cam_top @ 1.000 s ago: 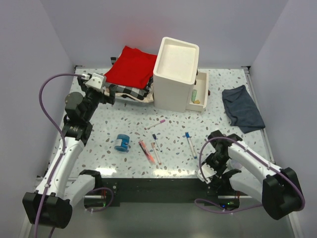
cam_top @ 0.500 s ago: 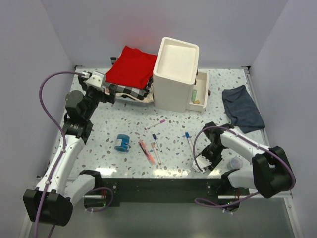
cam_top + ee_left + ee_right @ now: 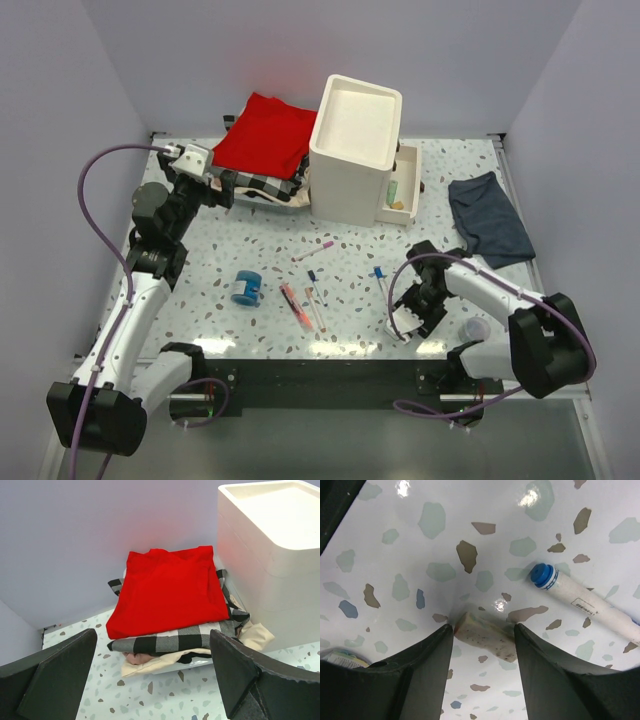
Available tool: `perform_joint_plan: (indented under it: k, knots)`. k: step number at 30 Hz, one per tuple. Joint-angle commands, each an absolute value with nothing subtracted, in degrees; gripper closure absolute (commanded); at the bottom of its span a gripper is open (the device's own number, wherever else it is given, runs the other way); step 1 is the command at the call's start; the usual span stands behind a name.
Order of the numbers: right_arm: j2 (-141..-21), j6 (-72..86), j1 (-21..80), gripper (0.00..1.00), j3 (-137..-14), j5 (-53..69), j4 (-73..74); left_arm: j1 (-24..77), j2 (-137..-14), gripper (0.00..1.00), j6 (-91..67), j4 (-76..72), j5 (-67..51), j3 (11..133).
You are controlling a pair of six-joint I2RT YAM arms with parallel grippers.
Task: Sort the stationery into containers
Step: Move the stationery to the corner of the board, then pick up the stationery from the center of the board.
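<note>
A beige speckled eraser (image 3: 485, 639) lies flat on the table. My right gripper (image 3: 483, 628) is open and stands over it, one fingertip by each end; whether they touch it I cannot tell. From above, that gripper (image 3: 408, 312) hides the eraser. A white pen with a blue cap (image 3: 580, 600) lies just beyond, also seen from above (image 3: 383, 287). More pens (image 3: 313, 296), an orange-red marker (image 3: 296, 306) and a blue mug lie mid-table. The white drawer unit (image 3: 355, 150) has one drawer (image 3: 407, 170) pulled out. My left gripper (image 3: 228, 188) hangs open and empty.
A stack of red and checked cloths (image 3: 170, 595) lies left of the drawer unit, in front of my left gripper (image 3: 152, 635). A dark blue-grey cloth (image 3: 490, 230) lies at the right. A translucent cup (image 3: 473, 328) stands near the right arm.
My right gripper has moved from the table's near edge inward to the spot beside the blue-capped pen. The left arm has not moved.
</note>
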State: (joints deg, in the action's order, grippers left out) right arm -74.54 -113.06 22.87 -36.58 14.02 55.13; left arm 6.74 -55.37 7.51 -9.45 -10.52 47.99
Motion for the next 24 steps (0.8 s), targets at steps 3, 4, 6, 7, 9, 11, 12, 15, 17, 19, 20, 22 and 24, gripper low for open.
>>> perform_joint_plan:
  k: [3,4,6,7,9,11,12,15,17,19,20,22,24]
  knots:
    - [-76.81,-144.58,22.24,0.43,-36.12,5.72,49.66,6.06,-54.93,0.00,6.51,-12.57,-11.51,48.69]
    - [-77.25,-144.58,22.24,0.43,-36.56,5.36,49.22,6.06,-54.93,0.00,6.42,-12.74,-11.60,48.52]
    - [-79.00,-144.41,21.97,0.46,-36.30,4.49,46.08,6.06,-54.84,0.00,6.24,-12.92,-11.51,48.43]
    - [-79.54,-144.23,21.97,0.48,-36.04,4.66,45.01,6.06,-54.67,0.00,6.15,-12.83,-11.43,48.25]
    - [-81.29,-143.71,21.97,0.54,-36.30,4.75,43.78,6.06,-54.49,0.00,6.24,-12.22,-11.34,48.16]
    - [-81.82,-142.65,21.97,0.58,-37.00,6.14,43.68,6.06,-54.23,0.00,6.33,-11.69,-11.08,48.16]
    - [-82.09,-141.86,21.97,0.58,-37.26,6.41,43.86,6.06,-54.23,0.00,6.33,-11.60,-10.99,48.16]
    - [-82.00,-140.54,21.97,0.59,-37.18,7.21,44.99,6.06,-54.05,0.00,6.24,-11.69,-10.64,47.90]
    - [-81.74,-139.93,22.06,0.59,-37.09,8.34,46.57,6.06,-54.14,0.00,5.80,-11.86,-10.72,47.55]
    - [-80.69,-138.08,21.97,0.59,-36.13,9.14,47.98,6.06,-54.31,0.00,5.45,-11.87,-11.16,47.37]
    - [-80.34,-137.73,21.97,0.63,-35.69,9.40,48.51,6.06,-54.32,0.00,5.36,-11.78,-11.16,47.46]
    - [-79.28,-136.32,21.97,0.69,-34.11,9.67,50.36,6.06,-54.67,0.00,5.19,-11.86,-11.16,47.46]
    - [-77.70,-134.05,22.06,0.83,-33.14,9.58,51.84,6.06,-54.93,0.00,5.01,-12.04,-11.25,47.46]
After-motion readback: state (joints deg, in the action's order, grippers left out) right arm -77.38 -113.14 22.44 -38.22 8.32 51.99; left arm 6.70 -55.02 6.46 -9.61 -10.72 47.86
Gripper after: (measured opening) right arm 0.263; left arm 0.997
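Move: The dirty beige eraser lies almost between the right hand's open fingertips, roughly 1 cm ahead, straight in line and 1 cm below, set askew. From that hand the blue-capped marker is about 6 cm ahead and 8 cm left; the round jar is some 14 cm right and 3 cm back. The eraser is roughly 47 cm right of the left hand, 19 cm back and 33 cm below. The right hand slides about 2.5 cm forward, level over the board, fingers closing to pinch the eraser's farther end. ##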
